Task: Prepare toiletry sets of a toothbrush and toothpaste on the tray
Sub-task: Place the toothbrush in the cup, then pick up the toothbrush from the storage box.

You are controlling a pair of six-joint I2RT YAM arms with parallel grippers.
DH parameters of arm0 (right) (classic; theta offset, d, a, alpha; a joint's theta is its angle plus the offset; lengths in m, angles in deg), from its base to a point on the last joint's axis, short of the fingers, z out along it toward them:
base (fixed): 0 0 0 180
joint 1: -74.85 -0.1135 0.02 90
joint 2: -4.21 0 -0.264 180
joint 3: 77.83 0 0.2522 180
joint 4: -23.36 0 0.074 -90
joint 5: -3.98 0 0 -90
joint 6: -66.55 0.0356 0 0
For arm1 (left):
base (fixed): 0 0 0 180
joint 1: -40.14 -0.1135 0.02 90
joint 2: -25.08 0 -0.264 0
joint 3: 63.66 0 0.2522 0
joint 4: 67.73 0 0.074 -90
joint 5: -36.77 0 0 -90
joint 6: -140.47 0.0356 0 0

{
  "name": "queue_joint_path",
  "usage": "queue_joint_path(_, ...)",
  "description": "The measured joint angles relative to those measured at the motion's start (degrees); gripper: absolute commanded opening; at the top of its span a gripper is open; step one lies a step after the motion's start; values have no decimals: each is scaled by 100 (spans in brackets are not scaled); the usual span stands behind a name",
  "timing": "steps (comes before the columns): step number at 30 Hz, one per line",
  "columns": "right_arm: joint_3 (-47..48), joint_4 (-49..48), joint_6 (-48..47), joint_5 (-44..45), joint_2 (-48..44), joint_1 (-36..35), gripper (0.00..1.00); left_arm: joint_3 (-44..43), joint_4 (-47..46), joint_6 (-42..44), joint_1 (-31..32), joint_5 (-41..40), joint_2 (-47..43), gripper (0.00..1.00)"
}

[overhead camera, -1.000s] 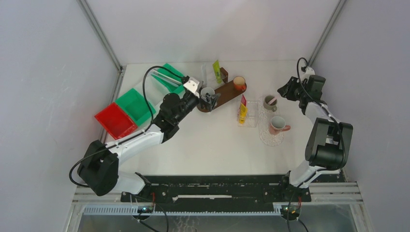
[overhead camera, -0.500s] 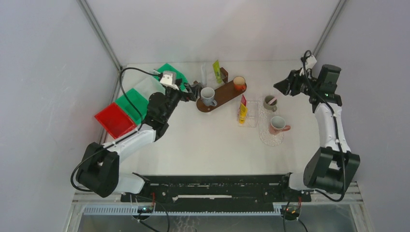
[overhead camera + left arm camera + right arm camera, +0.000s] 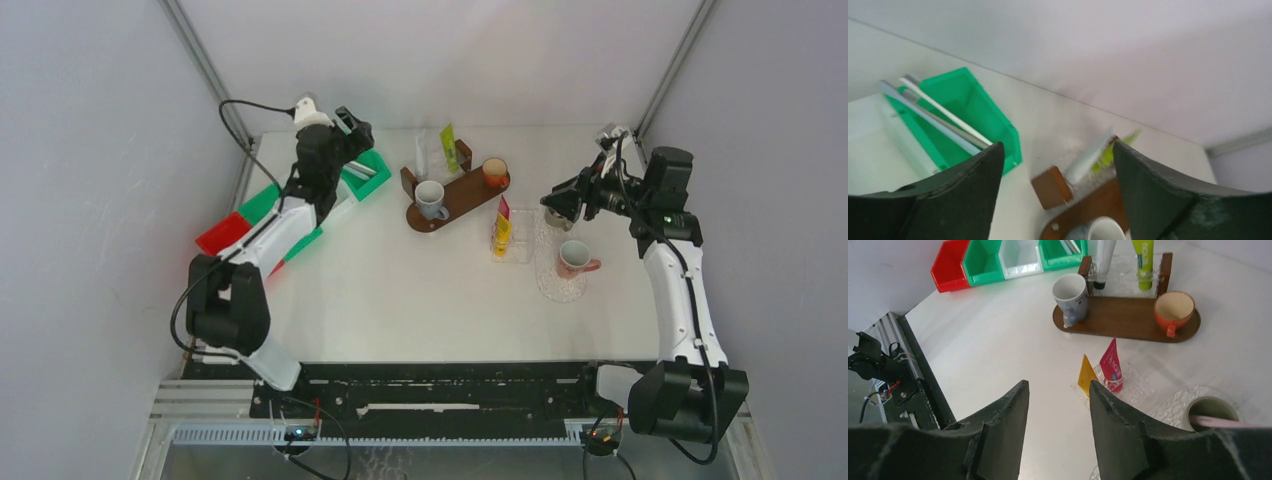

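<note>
A brown wooden tray (image 3: 462, 196) carries a grey mug (image 3: 430, 198) and an orange cup (image 3: 494, 172). Behind it a clear rack holds a green-yellow tube (image 3: 449, 147) and a white tube (image 3: 1105, 255). Toothbrushes (image 3: 938, 112) lie in the far green bin (image 3: 368, 170). My left gripper (image 3: 352, 126) hangs open above that bin, empty (image 3: 1057, 145). Red and yellow tubes (image 3: 502, 228) stand in a clear holder. A brown-grey cup (image 3: 1212, 410) holds a pink toothbrush (image 3: 1228, 422). My right gripper (image 3: 556, 200) is open and empty over it (image 3: 1058, 385).
A glass tray (image 3: 560, 285) at the right holds the brown-grey cup and a pink mug (image 3: 572, 258). A red bin (image 3: 950, 265), a green bin (image 3: 983, 260) and a white bin (image 3: 1020, 257) line the left edge. Walls close in on both sides.
My left arm has drawn back from the grey mug and swung left over the bins. My right arm has moved in from the far right, and its jaws have widened.
</note>
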Motion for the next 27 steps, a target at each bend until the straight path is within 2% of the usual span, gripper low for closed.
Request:
queue_joint_path(2,-79,28,-17,2,70,7,56,-737,719,-229,2,-525,424,66)
queue_joint_path(7,-120,35,-94,33,94,-94,56,-3206,2686,-682,-11,-1526,1982,58)
queue_joint_path(13,-122,39,-203,136,105,-205,56,-5036,4050,-977,-94,-1801,3335,43)
queue_joint_path(18,-125,39,-273,216,181,-203,56,-5525,4503,-1403,-267,-1547,3969,44)
queue_joint_path(27,-166,42,-334,339,319,-203,56,-5556,4885,-1869,-505,-1062,4446,42)
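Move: The toothbrushes lie side by side in the far green bin, their middle about 11 cm ahead of the left hand, some 6 cm to its left and roughly 23 cm below. Beside them, the white bin's middle is about 3 cm back and 10 cm left of that hand; the white toothpaste tube stands 7 cm ahead and 18 cm right, the grey mug 3 cm back and 20 cm right. From the right hand the toothbrushes are some 28 cm ahead, 60 cm left, 26 cm below. To the toothbrushes in the far green bin comes the empty left gripper: first about 12 cm forward, edging left, then dropping some 16 cm to hover over their handle ends, while tipping fingers-down and turning counter-clockwise. Its wide-open fingers narrow to a bit under half open, not yet touching. The empty right hand sinks about 3 cm. ##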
